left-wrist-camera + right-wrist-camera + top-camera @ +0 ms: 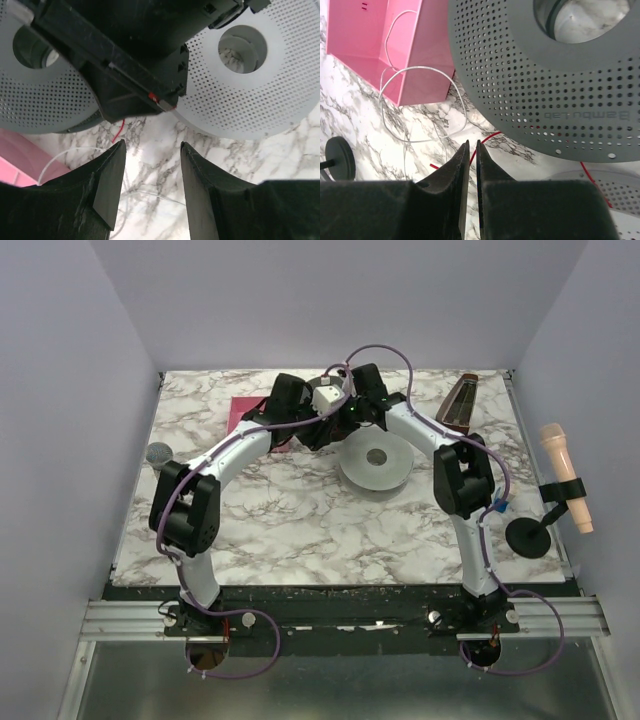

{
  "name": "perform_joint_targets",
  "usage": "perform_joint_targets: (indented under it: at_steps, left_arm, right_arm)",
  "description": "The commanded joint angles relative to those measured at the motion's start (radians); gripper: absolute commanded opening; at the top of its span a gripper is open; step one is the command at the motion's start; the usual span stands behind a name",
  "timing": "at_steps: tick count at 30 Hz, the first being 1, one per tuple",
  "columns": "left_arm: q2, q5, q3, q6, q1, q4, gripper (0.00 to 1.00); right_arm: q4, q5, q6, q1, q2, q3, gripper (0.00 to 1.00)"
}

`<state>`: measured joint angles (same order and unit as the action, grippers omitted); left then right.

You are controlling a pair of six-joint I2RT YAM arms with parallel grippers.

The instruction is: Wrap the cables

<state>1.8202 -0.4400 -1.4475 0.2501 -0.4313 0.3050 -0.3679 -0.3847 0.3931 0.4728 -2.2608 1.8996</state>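
The cable is a thin red wire that runs on the marble from under a grey perforated spool into the narrow gap of my right gripper, which is shut on it. A short red end lies left of the fingers. In the left wrist view the right gripper's black body fills the top, with a bit of red wire hanging below it. My left gripper hovers open just behind, with nothing between its fingers. Both grippers meet at the table's far middle.
A second pale spool lies by the first. A pink box stands to the left, and a thin white wire loops out of it. A microphone on a black stand base is at the right edge, with a brown wedge-shaped object at the back right.
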Motion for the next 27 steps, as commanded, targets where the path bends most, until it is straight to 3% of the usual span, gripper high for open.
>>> perform_joint_targets:
  at_steps: [1,6,18,22,26,27]
  left_arm:
    - [0.057,0.086,-0.047,0.161,-0.004,-0.032,0.56]
    - [0.099,0.092,-0.062,0.28,-0.03,0.052,0.54]
    - [0.149,0.175,-0.089,0.29,-0.052,-0.001,0.4]
    - [0.171,0.179,-0.105,0.29,-0.053,0.014,0.25]
    - [0.171,0.162,-0.106,0.279,-0.053,0.019,0.0]
    - [0.168,0.156,-0.106,0.275,-0.053,0.025,0.0]
  right_arm:
    - [0.007,-0.051,0.01,0.012,0.012,-0.022,0.17]
    - [0.018,-0.056,0.018,0.01,0.017,-0.039,0.17]
    - [0.026,-0.063,0.02,0.01,0.015,-0.037,0.16]
    - [0.027,-0.066,0.02,0.01,0.015,-0.039,0.16]
    - [0.03,-0.074,0.023,0.012,0.017,-0.039,0.15]
    - [0.03,-0.072,0.023,0.012,0.018,-0.039,0.15]
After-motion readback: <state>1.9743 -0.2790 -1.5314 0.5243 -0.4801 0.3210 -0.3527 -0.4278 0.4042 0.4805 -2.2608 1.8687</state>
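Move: The free red cable end beside the right fingertips lies about 3 cm ahead of the left hand, level sideways, some 5 cm below. Also from the left hand, the dark spool is about 9 cm ahead and 2 right, the pale spool 14 cm right and 3 back, the pink box 17 cm left and 3 ahead. The right hand has that cable end about 3 cm left, 2 back. Left sinks about 5 cm, eases 3 forward, rolling some 15 degrees, and pinches the red cable beside right's hold. ##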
